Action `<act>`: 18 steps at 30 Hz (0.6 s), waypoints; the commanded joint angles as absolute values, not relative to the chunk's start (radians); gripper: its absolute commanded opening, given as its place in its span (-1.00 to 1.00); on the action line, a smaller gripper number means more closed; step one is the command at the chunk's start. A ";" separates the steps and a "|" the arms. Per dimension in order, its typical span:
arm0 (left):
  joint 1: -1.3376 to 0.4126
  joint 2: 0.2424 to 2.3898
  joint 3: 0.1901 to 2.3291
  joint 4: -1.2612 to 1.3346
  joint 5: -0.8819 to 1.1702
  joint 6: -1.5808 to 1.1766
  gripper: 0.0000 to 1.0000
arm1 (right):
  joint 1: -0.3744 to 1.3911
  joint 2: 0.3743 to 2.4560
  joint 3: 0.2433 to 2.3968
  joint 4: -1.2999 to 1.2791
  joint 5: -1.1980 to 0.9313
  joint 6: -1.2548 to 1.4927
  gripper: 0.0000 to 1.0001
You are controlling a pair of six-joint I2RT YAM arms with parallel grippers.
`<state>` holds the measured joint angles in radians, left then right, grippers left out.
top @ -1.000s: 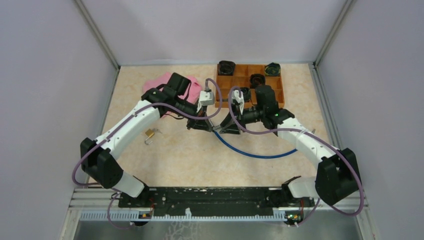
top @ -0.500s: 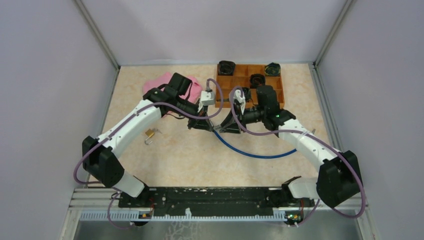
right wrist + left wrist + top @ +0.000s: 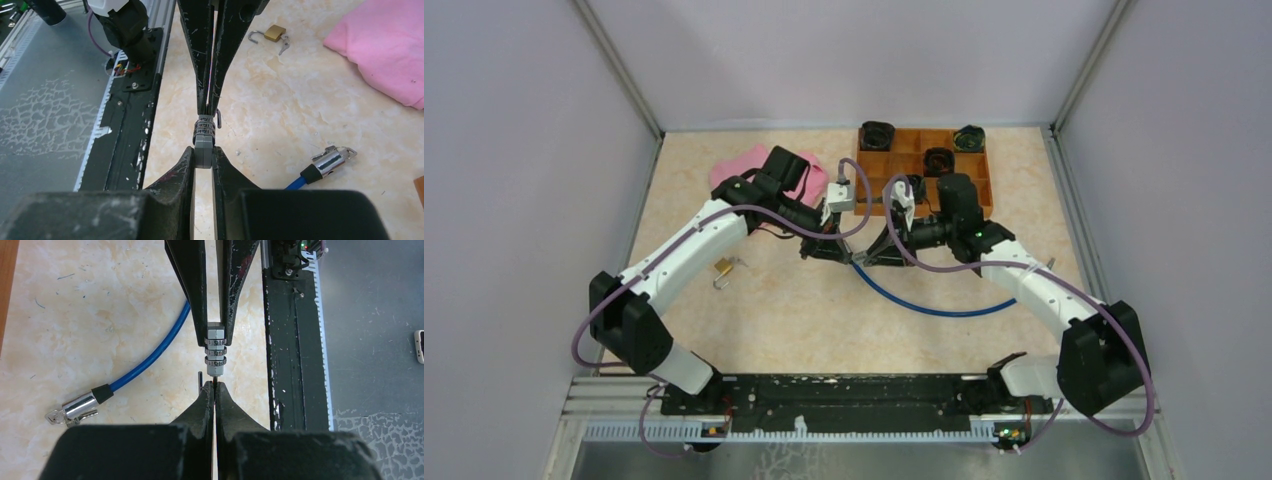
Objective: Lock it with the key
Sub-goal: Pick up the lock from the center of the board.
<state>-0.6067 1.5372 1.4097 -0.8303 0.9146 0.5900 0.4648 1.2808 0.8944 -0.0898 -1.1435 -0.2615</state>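
Observation:
A small grey combination lock (image 3: 204, 135) with number dials hangs above the table between both grippers. My right gripper (image 3: 204, 155) is shut on its grey body. My left gripper (image 3: 214, 387) is shut on the thin black shackle at the lock's other end (image 3: 215, 352). In the top view the two grippers meet tip to tip, left (image 3: 844, 256) and right (image 3: 865, 259). A brass padlock (image 3: 274, 33) lies open on the table with a small key (image 3: 284, 47) beside it, apart from both grippers.
A blue cable (image 3: 924, 305) curves across the table; its chrome end (image 3: 79, 405) with small keys lies near the grippers. A pink cloth (image 3: 754, 165) sits at the back left. An orange tray (image 3: 908, 142) with black parts stands at the back right. The black base rail (image 3: 290, 340) runs alongside.
The right gripper's jaws have narrowed onto the lock body. Both arms have hardly moved; the left gripper stays shut.

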 commanded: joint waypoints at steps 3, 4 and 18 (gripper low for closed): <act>-0.612 1.544 1.409 -0.812 0.917 0.587 -1.00 | 0.480 1.245 0.881 -0.002 -1.156 -0.222 -1.00; -0.612 1.543 1.410 -0.812 0.917 0.588 -1.00 | 0.479 1.245 0.877 0.008 -1.149 -0.215 -1.00; -0.499 1.521 1.420 -0.735 1.114 0.570 0.33 | 0.355 1.232 0.773 0.593 -1.243 0.325 -1.00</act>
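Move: The combination lock hangs between both grippers, its body about 2 cm right of the left hand and 2 cm left of the right hand. Below, the blue cable's metal head lies on the table some 20 cm down, about 11 cm ahead of the right hand and 4 cm to its left. The brass padlock is roughly 27 cm left and 6 cm ahead of the left hand, also 20 cm down. Left fingers open off the shackle; right hand carries the lock forward, right and up about 3 cm. ##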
